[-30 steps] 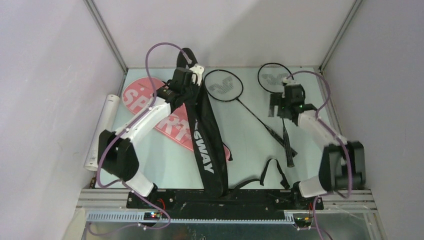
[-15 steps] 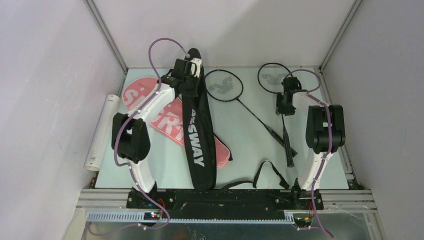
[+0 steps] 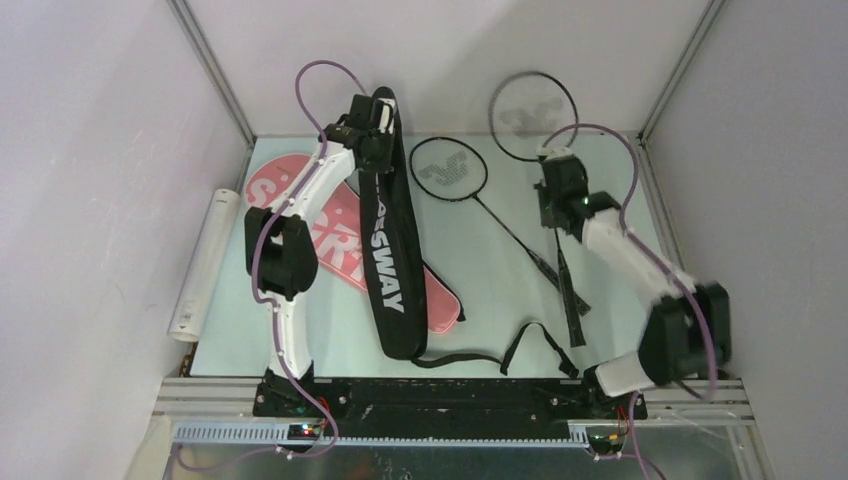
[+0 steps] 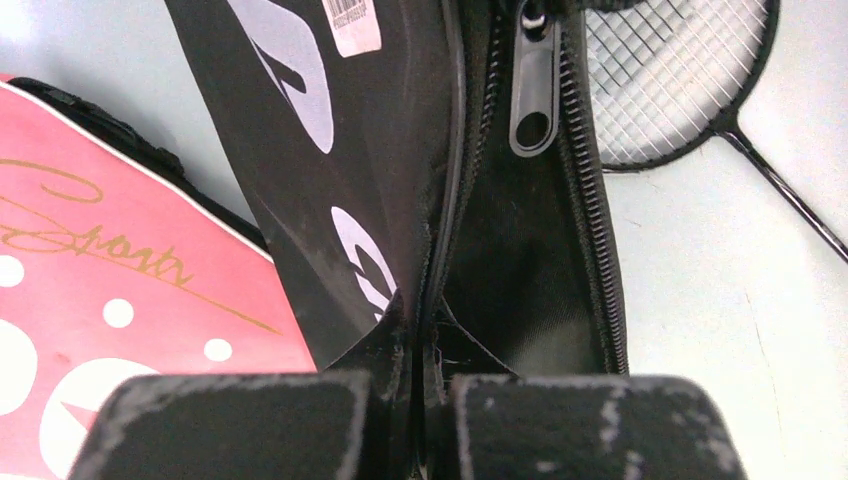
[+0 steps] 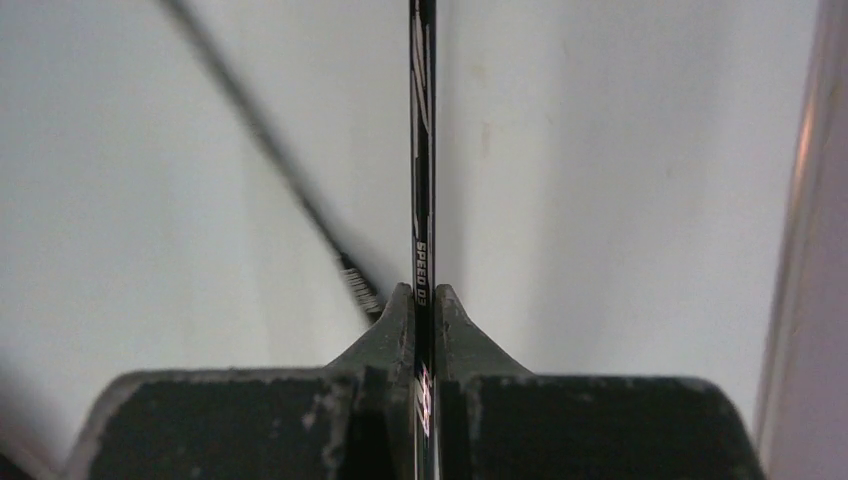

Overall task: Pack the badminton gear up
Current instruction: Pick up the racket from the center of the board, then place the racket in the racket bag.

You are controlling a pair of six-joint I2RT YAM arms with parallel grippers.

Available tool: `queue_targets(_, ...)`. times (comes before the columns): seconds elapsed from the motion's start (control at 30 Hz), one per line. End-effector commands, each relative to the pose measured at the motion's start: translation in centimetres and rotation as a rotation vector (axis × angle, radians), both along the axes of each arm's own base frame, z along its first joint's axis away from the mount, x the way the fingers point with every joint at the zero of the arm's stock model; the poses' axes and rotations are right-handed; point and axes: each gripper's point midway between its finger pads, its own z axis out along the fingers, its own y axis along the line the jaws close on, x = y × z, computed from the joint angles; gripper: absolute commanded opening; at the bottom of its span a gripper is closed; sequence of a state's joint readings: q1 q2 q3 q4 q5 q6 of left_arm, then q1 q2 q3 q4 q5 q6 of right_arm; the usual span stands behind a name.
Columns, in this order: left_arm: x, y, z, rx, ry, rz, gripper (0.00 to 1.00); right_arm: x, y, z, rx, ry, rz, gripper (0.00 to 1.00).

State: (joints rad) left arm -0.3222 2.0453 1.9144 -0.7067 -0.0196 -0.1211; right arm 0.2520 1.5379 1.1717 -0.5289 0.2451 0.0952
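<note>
My left gripper (image 3: 377,128) (image 4: 418,330) is shut on the edge of the black "CROSSWAY" bag (image 3: 392,262) (image 4: 330,150) beside its open zipper (image 4: 535,90), holding the bag's far end up. Partly under that bag lies the pink "SPORT" bag (image 3: 325,232) (image 4: 100,300). The thin shaft (image 5: 422,150) of a black racket (image 3: 533,103) is pinched in my shut right gripper (image 3: 556,222) (image 5: 423,300), and the racket's head is raised toward the back wall. Flat on the table between the two arms is a second black racket (image 3: 448,170) (image 4: 670,80). No shuttlecocks or pink rackets show.
A long white tube (image 3: 203,265) lies along the table's left edge. The black bag's strap (image 3: 530,345) loops over the table near the front. The lying racket's shaft (image 5: 270,140) crosses just left of the held one. Walls close in on three sides.
My right gripper went from open to shut on the racket shaft and raised the racket, its head now higher and farther back. The left arm carried the bag's end farther back.
</note>
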Motion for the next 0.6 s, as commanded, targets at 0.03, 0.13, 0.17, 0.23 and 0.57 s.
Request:
queue_targets(0.03,0.7,2.5,0.8,0.022,0.031,0.104,0.0,-5.5,4.5,5.6,-0.118,-0.207,0.126,0.0)
queue_targets(0.13,0.5,2.8,1.0,0.02,0.037,0.104,0.0,-8.1,6.9,5.9,-0.125,-0.247,0.21,0.0)
queue_targets(0.17,0.4,2.7,1.3,0.012,0.033,0.097,0.0,-9.0,8.4,5.4,-0.124,-0.244,0.264,0.0)
queue_targets(0.23,0.1,2.5,1.7,-0.003,0.028,0.087,0.0,-9.9,10.4,5.1,-0.122,-0.254,0.333,0.0)
queue_targets(0.57,-0.2,2.3,1.5,-0.03,0.049,0.112,0.0,-13.8,15.3,0.8,-0.271,-0.184,0.487,0.0)
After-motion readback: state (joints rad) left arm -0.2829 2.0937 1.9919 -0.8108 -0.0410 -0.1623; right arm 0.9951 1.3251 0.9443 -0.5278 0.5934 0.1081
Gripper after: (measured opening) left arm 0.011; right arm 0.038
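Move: The right hand already holds the racket by its shaft, lifted clear. The black bag's open mouth lies about 36 cm to its left and 9 cm ahead, near hand height. The flat racket's middle is 13 cm left, 7 cm ahead and 12 cm below; the pink bag 47 cm left, 2 cm ahead, also on the table. From the left hand, already pinching the bag's edge, the mouth is some 5 cm right, level ahead, 3 cm lower. Rising, then sinking, the right hand goes about 20 cm left-back, swinging its racket's head towards the black bag. ##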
